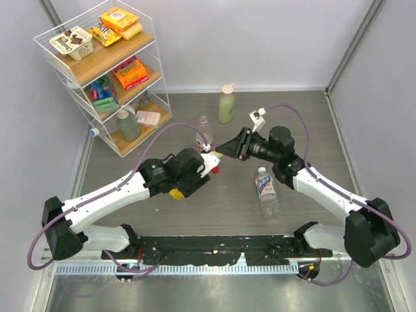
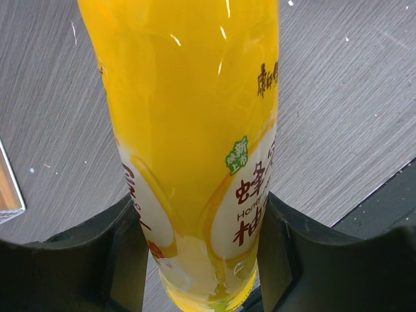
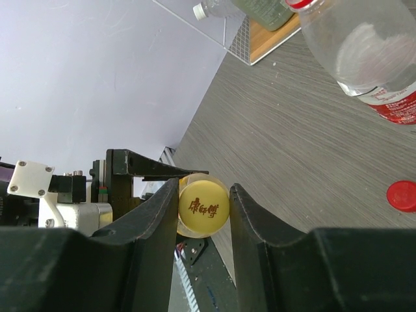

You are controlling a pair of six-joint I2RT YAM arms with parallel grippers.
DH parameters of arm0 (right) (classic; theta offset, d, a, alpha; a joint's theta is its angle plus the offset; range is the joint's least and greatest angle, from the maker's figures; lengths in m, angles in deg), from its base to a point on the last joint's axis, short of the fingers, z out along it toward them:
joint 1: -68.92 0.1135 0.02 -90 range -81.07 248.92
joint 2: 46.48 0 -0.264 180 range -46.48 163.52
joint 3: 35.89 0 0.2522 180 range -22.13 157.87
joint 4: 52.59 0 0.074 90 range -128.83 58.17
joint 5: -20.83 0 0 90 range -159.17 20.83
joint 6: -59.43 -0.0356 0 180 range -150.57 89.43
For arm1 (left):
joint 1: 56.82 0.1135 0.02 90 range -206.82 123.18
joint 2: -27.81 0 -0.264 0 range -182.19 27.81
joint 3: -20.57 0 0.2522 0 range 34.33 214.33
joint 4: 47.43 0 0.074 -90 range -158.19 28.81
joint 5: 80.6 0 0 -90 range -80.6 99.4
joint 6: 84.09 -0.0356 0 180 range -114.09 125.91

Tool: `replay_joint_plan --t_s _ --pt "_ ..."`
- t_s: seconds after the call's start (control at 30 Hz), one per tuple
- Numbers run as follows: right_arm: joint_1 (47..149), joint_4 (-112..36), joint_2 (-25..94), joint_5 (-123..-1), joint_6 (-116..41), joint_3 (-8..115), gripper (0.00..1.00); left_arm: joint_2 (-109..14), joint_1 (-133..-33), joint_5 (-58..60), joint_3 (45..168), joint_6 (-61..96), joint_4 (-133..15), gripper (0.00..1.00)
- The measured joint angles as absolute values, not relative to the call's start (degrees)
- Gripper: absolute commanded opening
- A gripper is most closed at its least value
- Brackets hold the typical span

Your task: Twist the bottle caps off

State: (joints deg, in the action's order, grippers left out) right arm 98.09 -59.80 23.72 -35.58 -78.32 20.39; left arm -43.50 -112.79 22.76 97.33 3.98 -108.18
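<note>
My left gripper is shut on the lower body of a yellow juice bottle, which it holds tilted above the table. The bottle's base shows under the left gripper. My right gripper is shut on the yellow cap at the bottle's other end, one finger on each side. In the top view the right gripper meets the left one mid-table. A loose red cap lies on the table. An upright clear bottle with a red neck ring stands behind.
A clear water bottle lies on its side to the right. A pale green bottle with a beige cap stands at the back. A wire shelf rack with snacks fills the back left corner. Another white-capped bottle lies by the rack.
</note>
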Motion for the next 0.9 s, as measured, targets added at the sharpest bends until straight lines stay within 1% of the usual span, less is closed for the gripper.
replay_joint_plan --t_s 0.23,0.47,0.67,0.9 --pt "97.94 -60.85 21.51 -34.67 -76.7 19.84 0.01 -43.41 -112.81 19.94 99.63 4.44 -110.14 0.0" --pt "97.9 -62.23 17.49 -31.67 -74.12 17.7 0.02 -41.34 -112.81 14.65 99.98 4.66 -111.43 0.0" --pt "97.87 -63.52 13.18 -27.61 -71.85 17.29 0.02 -38.52 -112.81 7.22 101.22 5.2 -112.72 0.0" --pt "97.68 -69.24 9.62 -21.97 -71.72 16.33 0.02 -37.12 -112.66 -3.21 104.13 5.77 -115.5 0.0"
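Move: Right between the right fingertips sits the yellow bottle's cap, already gripped; the left hand holds the bottle's body, with that cap some 7 cm ahead, 9 cm to its right and 9 cm above. From the right hand, the standing red-labelled bottle is about 16 cm ahead, 5 cm left and 11 cm lower; the loose red cap roughly 8 cm ahead, 2 cm left and 21 cm down; the clear lying bottle 4 cm back, 22 cm right and 19 cm down. Twisting against each other, both hands keep their grips and draw back and up together, speeding up over roughly 10 cm each, the left hand also drifting right. The right hand turns the yellow cap counter-clockwise, seen from the cap's end, while the left turns the body the opposite way, about 25 degrees apiece; the bottle stays slanting, cap end up. ##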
